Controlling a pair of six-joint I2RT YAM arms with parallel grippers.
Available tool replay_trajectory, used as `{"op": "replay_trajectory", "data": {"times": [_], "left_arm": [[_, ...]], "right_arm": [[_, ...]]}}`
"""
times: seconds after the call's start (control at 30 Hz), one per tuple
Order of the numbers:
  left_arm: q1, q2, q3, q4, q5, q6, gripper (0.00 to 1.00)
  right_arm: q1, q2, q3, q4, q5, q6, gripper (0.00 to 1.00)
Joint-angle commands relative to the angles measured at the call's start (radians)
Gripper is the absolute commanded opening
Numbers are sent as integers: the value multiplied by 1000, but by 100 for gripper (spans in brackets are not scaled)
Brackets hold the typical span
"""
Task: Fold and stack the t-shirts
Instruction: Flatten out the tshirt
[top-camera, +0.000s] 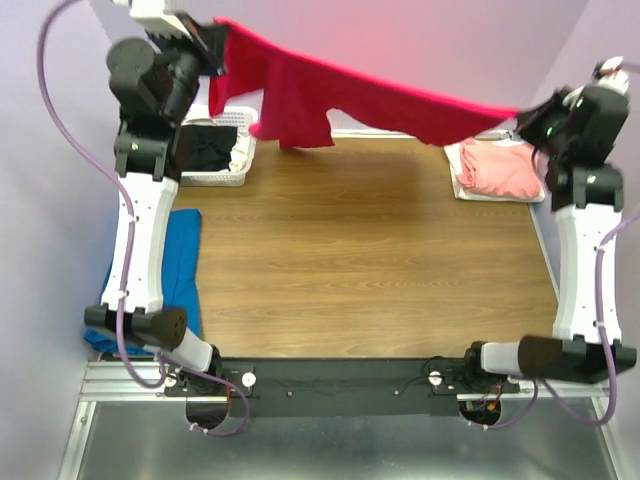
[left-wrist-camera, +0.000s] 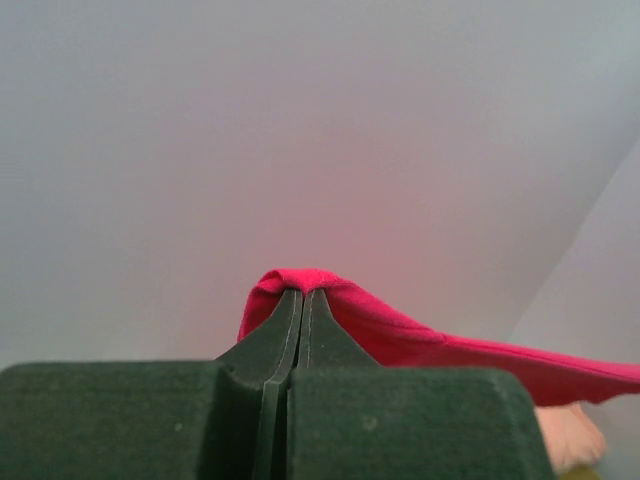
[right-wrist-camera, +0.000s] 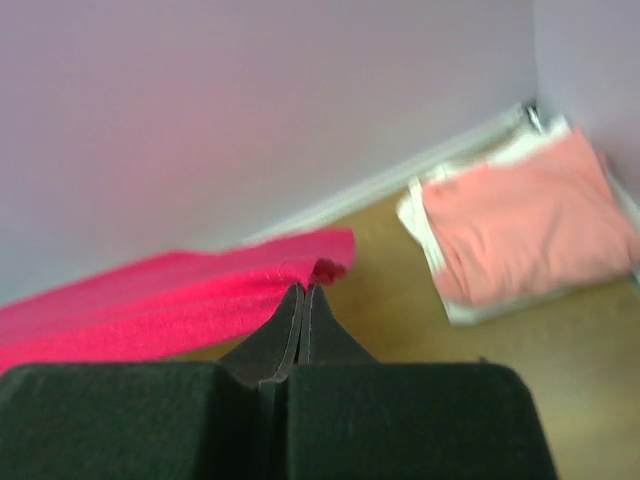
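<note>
A crimson-red t-shirt (top-camera: 330, 95) hangs stretched in the air across the far side of the table. My left gripper (top-camera: 218, 45) is shut on its left end, high at the far left. In the left wrist view the red cloth (left-wrist-camera: 300, 280) wraps over the closed gripper (left-wrist-camera: 303, 292). My right gripper (top-camera: 520, 115) is shut on the shirt's right end, lower at the far right. In the right wrist view the red edge (right-wrist-camera: 200, 295) is pinched at the closed gripper (right-wrist-camera: 303, 288). A folded salmon-pink t-shirt (top-camera: 497, 168) lies on a white one (top-camera: 462, 170) at the far right.
A white lattice basket (top-camera: 235, 160) with dark clothing (top-camera: 205, 148) stands at the far left. A blue cloth (top-camera: 180, 265) lies along the table's left edge. The wooden table (top-camera: 370, 260) is ringed by lavender walls. The folded pink stack (right-wrist-camera: 520, 230) also appears in the right wrist view.
</note>
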Motion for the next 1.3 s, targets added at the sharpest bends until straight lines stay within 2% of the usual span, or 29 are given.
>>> {"op": "replay_trajectory", "data": {"times": [0.0, 0.07, 0.1, 0.23, 0.3, 0.4, 0.63, 0.67, 0.8, 0.83, 0.87, 0.93, 0.97, 1.13, 1.27], "left_arm": [[-72, -108, -371, -111, -74, 86, 0], [-130, -162, -513, -176, -150, 38, 0], [-144, -173, -653, -197, -149, 9, 0], [-254, -245, -987, -267, -128, -100, 0], [-290, -289, -1119, -319, -125, -142, 0], [-295, -332, -1213, -381, -120, -156, 0], [-311, -296, -1285, -376, -86, -125, 0], [-318, -286, -1287, -381, -91, -124, 3], [-322, -297, -1276, -416, -155, -119, 25], [-322, -303, -1270, -425, -171, -122, 37], [-322, -308, -1261, -442, -210, -119, 45], [-322, -308, -1230, -457, -235, -125, 57], [-322, -302, -1221, -465, -256, -128, 60], [-316, -225, -1176, -454, -361, -176, 61], [-276, -113, -1147, -379, -388, -206, 59]], "right_arm": [[-10, -126, -465, -32, 7, 46, 1], [-10, -166, -609, -54, -1, 106, 1], [-10, -202, -746, -64, -31, 129, 1], [-10, -275, -980, -132, -75, 241, 1], [-10, -291, -1020, -169, -38, 266, 1], [-10, -276, -1022, -227, 65, 287, 1], [-10, -155, -924, -310, 238, 324, 1], [-10, -147, -919, -313, 254, 331, 1], [-10, -131, -909, -316, 294, 342, 1], [-10, -123, -906, -315, 300, 339, 1], [-12, -115, -903, -316, 301, 338, 1], [-10, -98, -896, -315, 301, 338, 1], [-10, -95, -893, -313, 303, 338, 1], [-10, -88, -884, -302, 295, 333, 1], [-10, -91, -884, -301, 294, 329, 1]]}}
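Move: The hem corner in my left fingers is bound for bare table about 18 cm back, 5 cm right and 53 cm below; the laundry basket stands some 7 cm ahead and 14 cm left of that hand, the blue cloth 19 cm back and 23 cm left. My right hand's landing spot is 17 cm back, 1 cm right and 38 cm down, with the salmon pile about 5 cm ahead and 8 cm right of the hand. With the red t-shirt still pinched and flung out forward between my hands, I whip both down and back to lay it on the table, left about 52 cm down, right 37, each 17 to 18 cm back, fingers tipping steeply down. Then my left hand opens, lets go and edges 3 cm forward; my right keeps its corner low, easing about 4 cm right as it twists clockwise. ##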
